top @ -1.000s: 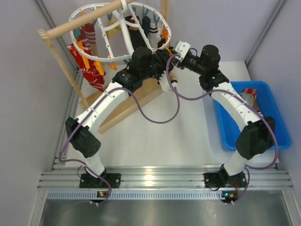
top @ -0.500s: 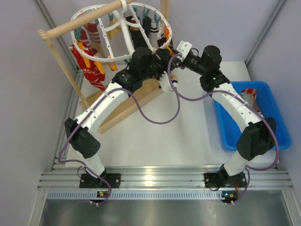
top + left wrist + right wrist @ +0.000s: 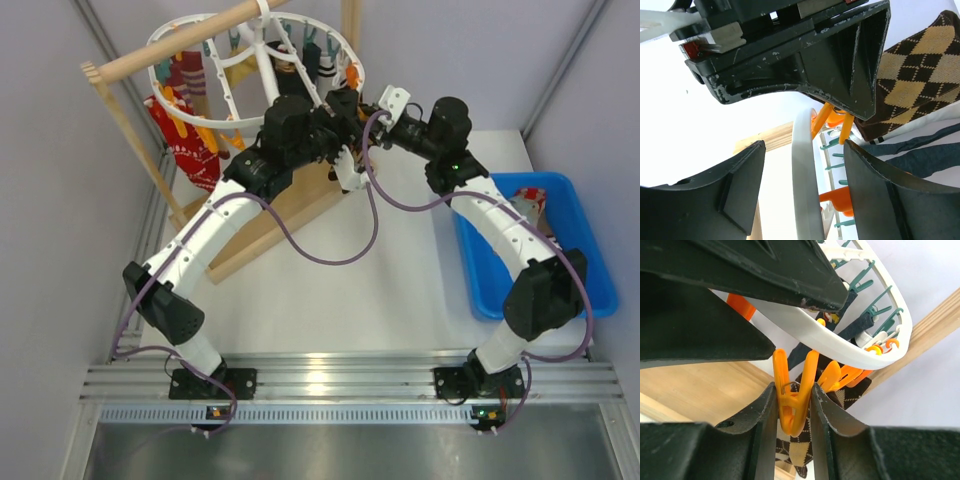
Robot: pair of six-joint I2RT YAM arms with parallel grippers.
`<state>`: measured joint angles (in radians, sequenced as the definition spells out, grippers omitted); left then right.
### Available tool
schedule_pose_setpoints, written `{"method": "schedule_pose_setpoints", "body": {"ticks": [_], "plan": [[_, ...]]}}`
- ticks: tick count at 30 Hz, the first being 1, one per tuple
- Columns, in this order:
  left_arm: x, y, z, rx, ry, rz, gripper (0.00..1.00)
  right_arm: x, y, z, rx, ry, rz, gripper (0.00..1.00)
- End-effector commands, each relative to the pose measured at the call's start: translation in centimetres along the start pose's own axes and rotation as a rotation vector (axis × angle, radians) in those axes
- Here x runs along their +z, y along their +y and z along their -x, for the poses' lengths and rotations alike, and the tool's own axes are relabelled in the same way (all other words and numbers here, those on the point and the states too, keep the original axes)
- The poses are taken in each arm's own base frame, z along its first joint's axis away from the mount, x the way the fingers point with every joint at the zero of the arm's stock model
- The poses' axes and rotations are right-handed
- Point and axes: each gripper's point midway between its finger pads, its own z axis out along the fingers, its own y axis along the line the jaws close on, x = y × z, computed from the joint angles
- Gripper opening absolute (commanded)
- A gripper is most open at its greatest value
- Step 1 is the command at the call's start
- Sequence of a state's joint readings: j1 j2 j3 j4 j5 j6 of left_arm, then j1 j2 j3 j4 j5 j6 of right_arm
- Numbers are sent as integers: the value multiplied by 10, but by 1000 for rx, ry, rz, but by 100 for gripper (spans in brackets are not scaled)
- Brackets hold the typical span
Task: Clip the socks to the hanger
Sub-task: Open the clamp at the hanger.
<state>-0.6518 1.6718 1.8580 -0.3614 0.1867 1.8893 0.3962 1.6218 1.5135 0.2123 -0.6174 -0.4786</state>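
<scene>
The hanger [image 3: 205, 125], a white oval ring with orange and teal clips, hangs from the wooden rod at the back left. Red patterned socks [image 3: 192, 150] and darker ones dangle from it. At its right rim my right gripper [image 3: 793, 390] is shut on an orange clip [image 3: 792, 407], squeezing it. The brown argyle sock [image 3: 796, 452] hangs just behind that clip. My left gripper [image 3: 804, 150] is open, its jaws standing on either side of the ring's rim [image 3: 806, 190] without touching it. The argyle sock [image 3: 920, 75] also shows beyond it. From above, both grippers [image 3: 350, 105] meet there.
The wooden rack's rod [image 3: 170, 50] and slanted base board [image 3: 285, 215] stand under and behind the hanger. A blue bin [image 3: 585, 265] at the right holds another sock [image 3: 530, 205]. Purple cables loop from both arms over the white table.
My left gripper has opened wider and its arm has shifted up and to the left along the ring. The right gripper stays shut on the clip.
</scene>
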Motion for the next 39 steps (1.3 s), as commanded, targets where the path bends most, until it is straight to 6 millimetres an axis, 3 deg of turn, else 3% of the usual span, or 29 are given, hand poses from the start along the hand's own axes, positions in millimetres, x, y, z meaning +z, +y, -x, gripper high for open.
{"method": "schedule_pose_setpoints", "body": {"ticks": [1,16,22,34,37,39], "plan": [[-10,36,-4,37,7,90,69,-4,2,12,-29,-36,21,0],[15,4,-2,54,-17,-30,65,-7,10,12,-143,-18,24,0],[27,2,-3,62,-17,-26,64,-7,16,13,-192,-24,38,0],[44,-13,-30,39,101,-58,57,-6,15,6,-278,-7,-10,0],[43,-16,-35,33,123,-72,52,-7,15,9,-285,-18,-19,0],[42,-17,-37,30,128,-81,41,-6,17,10,-286,-24,-17,0]]}}
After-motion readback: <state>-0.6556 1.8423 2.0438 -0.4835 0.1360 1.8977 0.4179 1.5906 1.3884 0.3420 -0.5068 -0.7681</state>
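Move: The left hand, half open with the hanger's rim between its fingers, has the clamp about 3 cm ahead, 3 cm to its right and 4 cm below. The right hand already grips that clamp. From the right hand, the nearest rim is about 3 cm above, 1 cm ahead and 2 cm left. From there too, a neighbour clamp hangs some 5 cm ahead and 1 cm left, and the argyle sock about 3 cm ahead, 1 cm left and 8 cm below. The right fingers keep their pinch on the orange clamp, carrying it about 1.5 cm forward and to the right while that wrist rolls some 15 degrees. The left hand closes in on the clamp's prongs, travelling about 5 cm forward and down and somewhat right; its fingers, still astride the rim, narrow around the prongs by roughly a third, mostly near the end. ##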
